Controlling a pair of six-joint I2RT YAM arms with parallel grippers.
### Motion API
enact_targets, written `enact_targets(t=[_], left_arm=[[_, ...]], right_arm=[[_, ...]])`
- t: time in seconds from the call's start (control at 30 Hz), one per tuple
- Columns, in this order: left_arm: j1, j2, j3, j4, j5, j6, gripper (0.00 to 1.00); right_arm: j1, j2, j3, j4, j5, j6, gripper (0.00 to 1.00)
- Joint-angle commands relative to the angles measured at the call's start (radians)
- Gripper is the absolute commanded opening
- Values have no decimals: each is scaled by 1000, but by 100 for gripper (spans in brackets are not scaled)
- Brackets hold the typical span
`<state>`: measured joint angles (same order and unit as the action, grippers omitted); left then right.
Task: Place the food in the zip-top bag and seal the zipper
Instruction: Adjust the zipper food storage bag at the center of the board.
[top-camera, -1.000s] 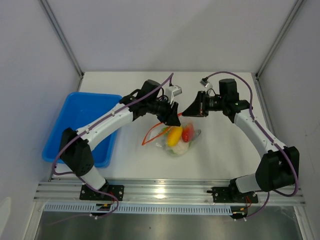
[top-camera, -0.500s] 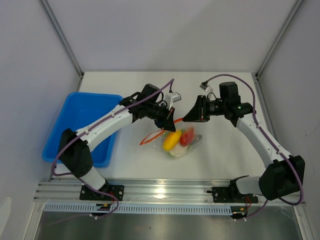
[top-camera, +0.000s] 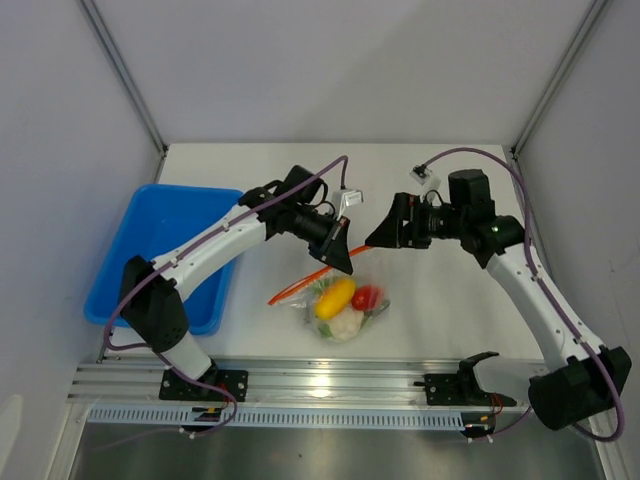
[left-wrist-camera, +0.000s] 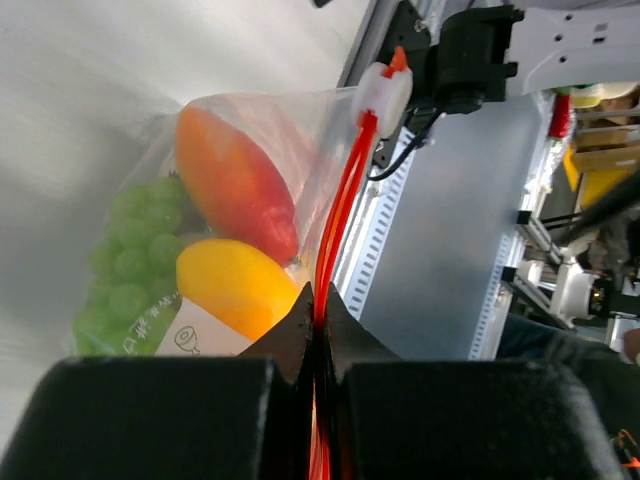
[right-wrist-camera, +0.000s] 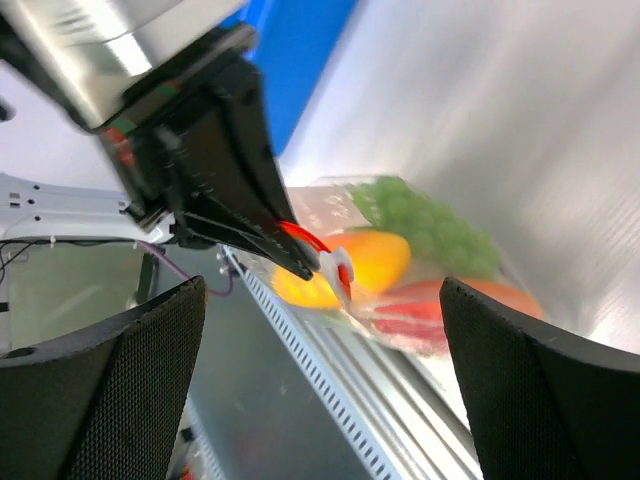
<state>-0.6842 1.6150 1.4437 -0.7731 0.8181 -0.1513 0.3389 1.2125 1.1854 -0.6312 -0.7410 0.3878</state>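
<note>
The zip-top bag (top-camera: 342, 306) is a clear pouch just below my left gripper (top-camera: 343, 258). It holds the food: a yellow fruit (top-camera: 333, 297), a red-orange piece (top-camera: 365, 297) and a pale piece (top-camera: 343, 325). In the left wrist view my left gripper (left-wrist-camera: 318, 300) is shut on the orange-red zipper (left-wrist-camera: 340, 215). A white slider (left-wrist-camera: 385, 88) sits at the zipper's far end, with the red-orange piece (left-wrist-camera: 235, 180), yellow fruit (left-wrist-camera: 235, 285) and green bits (left-wrist-camera: 130, 260) beside it. My right gripper (top-camera: 378, 235) stands open, just right of the left one. In its own view my right gripper (right-wrist-camera: 322, 290) frames the slider (right-wrist-camera: 340, 270), touching nothing.
A blue tray (top-camera: 150, 250) lies at the left, under the left arm's forearm. The aluminium rail (top-camera: 330, 385) runs along the near edge in front of the bag. White walls close in the back and sides.
My left gripper has shut on the zipper strip. My right gripper has opened wide. The bag has shifted toward the near edge and slightly left.
</note>
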Motion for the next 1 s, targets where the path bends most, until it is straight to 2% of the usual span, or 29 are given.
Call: enact_targets(t=[0.0, 0.1, 0.2, 0.33, 0.43, 0.67, 0.77, 0.83, 0.97], left_arm=[[3, 6, 9, 118, 125, -82, 0], [5, 8, -12, 182, 147, -102, 1], [5, -1, -43, 225, 150, -125, 1], [8, -17, -138, 355, 197, -184, 1], [8, -7, -172, 396, 214, -215, 0], [6, -32, -281, 552, 227, -287, 1], [5, -53, -304, 563, 220, -301, 1], [5, -82, -327, 587, 222, -327, 1], [2, -109, -339, 586, 225, -324, 1]], right_arm=[[-32, -94, -62, 118, -18, 16, 100], [-57, -152, -199, 296, -118, 77, 99], [-58, -201, -314, 430, -158, 108, 90], [-57, -209, -394, 502, -176, 103, 74], [-51, -225, -444, 569, -169, 111, 71], [-37, -306, -544, 611, -147, 117, 60], [-28, -349, -566, 599, -127, 106, 53], [-20, -363, -579, 611, -121, 123, 45], [3, -380, -598, 619, -103, 131, 41]])
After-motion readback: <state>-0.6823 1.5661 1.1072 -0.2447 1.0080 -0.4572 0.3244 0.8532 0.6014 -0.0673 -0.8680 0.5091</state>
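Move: Beside the left fingers, which already pinch the orange zipper strip, the slider end lies about 5 cm to their right and 4 cm ahead, at nearly the same height. From the wide-open right hand that slider end is some 4 cm back, 3 cm to the left and 3 cm lower. In the bag, the yellow fruit sits about 11 cm back, 10 cm left and 12 cm below the right hand, the red fruit 12 cm back, 3 cm left and equally low. Bringing its wide-open fingers in around the strip's slider end, the right hand comes back about 5 cm and sinks nearly as much, mostly sinking first and then drawing back, while the fingers level out some 10 degrees and close to under half open. The left hand keeps its pinch on the strip, eases right, then down and back, about 2 cm each, its fingertips tilting up. ##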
